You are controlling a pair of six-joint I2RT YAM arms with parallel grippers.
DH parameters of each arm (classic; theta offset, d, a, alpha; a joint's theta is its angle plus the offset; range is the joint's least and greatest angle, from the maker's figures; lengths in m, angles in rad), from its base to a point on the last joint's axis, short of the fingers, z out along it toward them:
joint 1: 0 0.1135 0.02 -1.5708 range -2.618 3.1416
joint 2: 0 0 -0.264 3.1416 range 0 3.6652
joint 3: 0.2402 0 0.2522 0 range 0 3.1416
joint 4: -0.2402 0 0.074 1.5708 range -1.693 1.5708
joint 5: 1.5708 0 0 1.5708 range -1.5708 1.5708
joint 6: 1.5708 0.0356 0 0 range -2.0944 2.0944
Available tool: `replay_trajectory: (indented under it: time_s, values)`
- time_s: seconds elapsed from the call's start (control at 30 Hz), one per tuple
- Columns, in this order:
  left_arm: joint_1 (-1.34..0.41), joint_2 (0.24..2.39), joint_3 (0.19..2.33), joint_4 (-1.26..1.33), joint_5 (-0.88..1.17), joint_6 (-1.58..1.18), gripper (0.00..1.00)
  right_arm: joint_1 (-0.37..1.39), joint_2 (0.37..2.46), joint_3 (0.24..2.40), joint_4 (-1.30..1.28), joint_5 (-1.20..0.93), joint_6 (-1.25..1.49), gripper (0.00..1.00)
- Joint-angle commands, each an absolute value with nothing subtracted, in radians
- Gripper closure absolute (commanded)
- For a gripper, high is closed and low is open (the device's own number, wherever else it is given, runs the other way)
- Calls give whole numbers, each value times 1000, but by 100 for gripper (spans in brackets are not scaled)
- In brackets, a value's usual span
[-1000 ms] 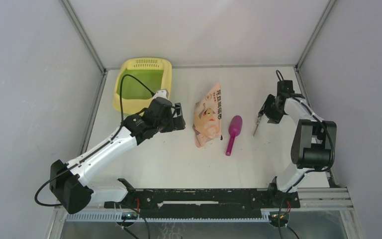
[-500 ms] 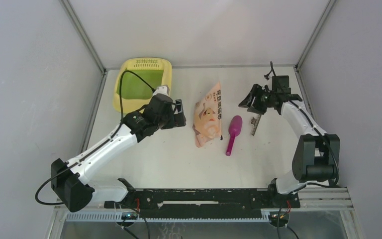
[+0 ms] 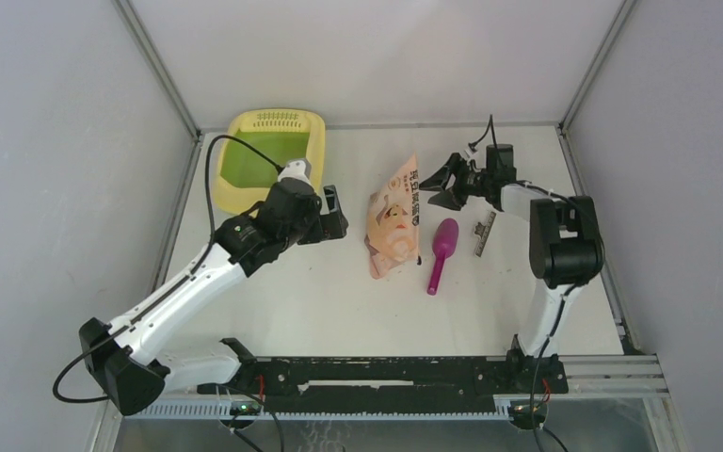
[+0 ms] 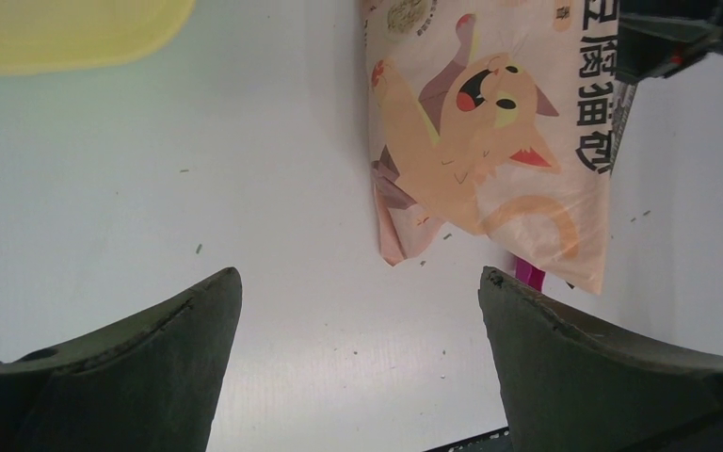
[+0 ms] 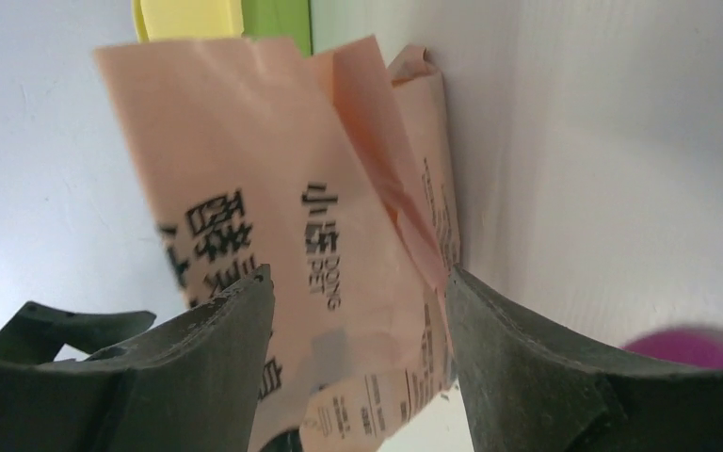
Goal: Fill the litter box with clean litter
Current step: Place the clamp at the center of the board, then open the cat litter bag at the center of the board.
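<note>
The pale yellow litter box (image 3: 313, 130) with its green floor sits at the back left, and nothing is seen on that floor. A peach-pink printed bag (image 3: 393, 221) sits mid-table. The clean litter is hidden; only a few dark specks dot the table. My right gripper (image 3: 430, 185) is open at the bag's far top corner, and in the right wrist view the bag (image 5: 273, 217) fills the gap between the fingers (image 5: 359, 271). My left gripper (image 3: 337, 215) hovers wide open left of the bag (image 4: 490, 141), with only bare table between its fingers (image 4: 358, 275).
A magenta scoop (image 3: 442, 252) lies just right of the bag, bowl away from me. A small grey metal piece (image 3: 482, 234) rests right of the scoop. A corner of the yellow box (image 4: 66, 33) shows in the left wrist view. Grey walls close in on three sides.
My right arm has swung left from the table's right side to the bag's top and its jaws have widened, leaving the grey metal piece on the table. The left arm shifted slightly.
</note>
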State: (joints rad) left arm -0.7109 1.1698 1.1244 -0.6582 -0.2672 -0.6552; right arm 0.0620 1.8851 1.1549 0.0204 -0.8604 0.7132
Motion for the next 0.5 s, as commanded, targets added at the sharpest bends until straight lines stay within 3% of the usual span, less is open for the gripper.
replay_trajectory:
  time_s: [0.0,0.47]
  values:
    - [-713,1133,1210,-662,-278,-643,0,103,1976,1231,190,-932,821,26]
    - [-711,1148,1211,-670,-279,-634,0,179,2050,1237,418,-1075,964,26]
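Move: The litter bag stands just past the right fingertips, its middle roughly 9 cm to the left, 5 cm back and about 4 cm below that hand. The pink scoop lies some 12 cm back and 1 cm left of the right hand; the already released clamp is about 7 cm back and 8 cm to the right, both some 9 cm below. From the left hand, the bag's middle is about 10 cm ahead, 11 cm right and 14 cm lower. Carry the right gripper about 6 cm to the left into the litter bag's right edge, dipping a couple of centimetres on the way and then rising again. Keep the fingers open around the edge, push it leftward, and turn the wrist roughly 10 degrees counter-clockwise while the fingertips tilt up by a similar amount. ##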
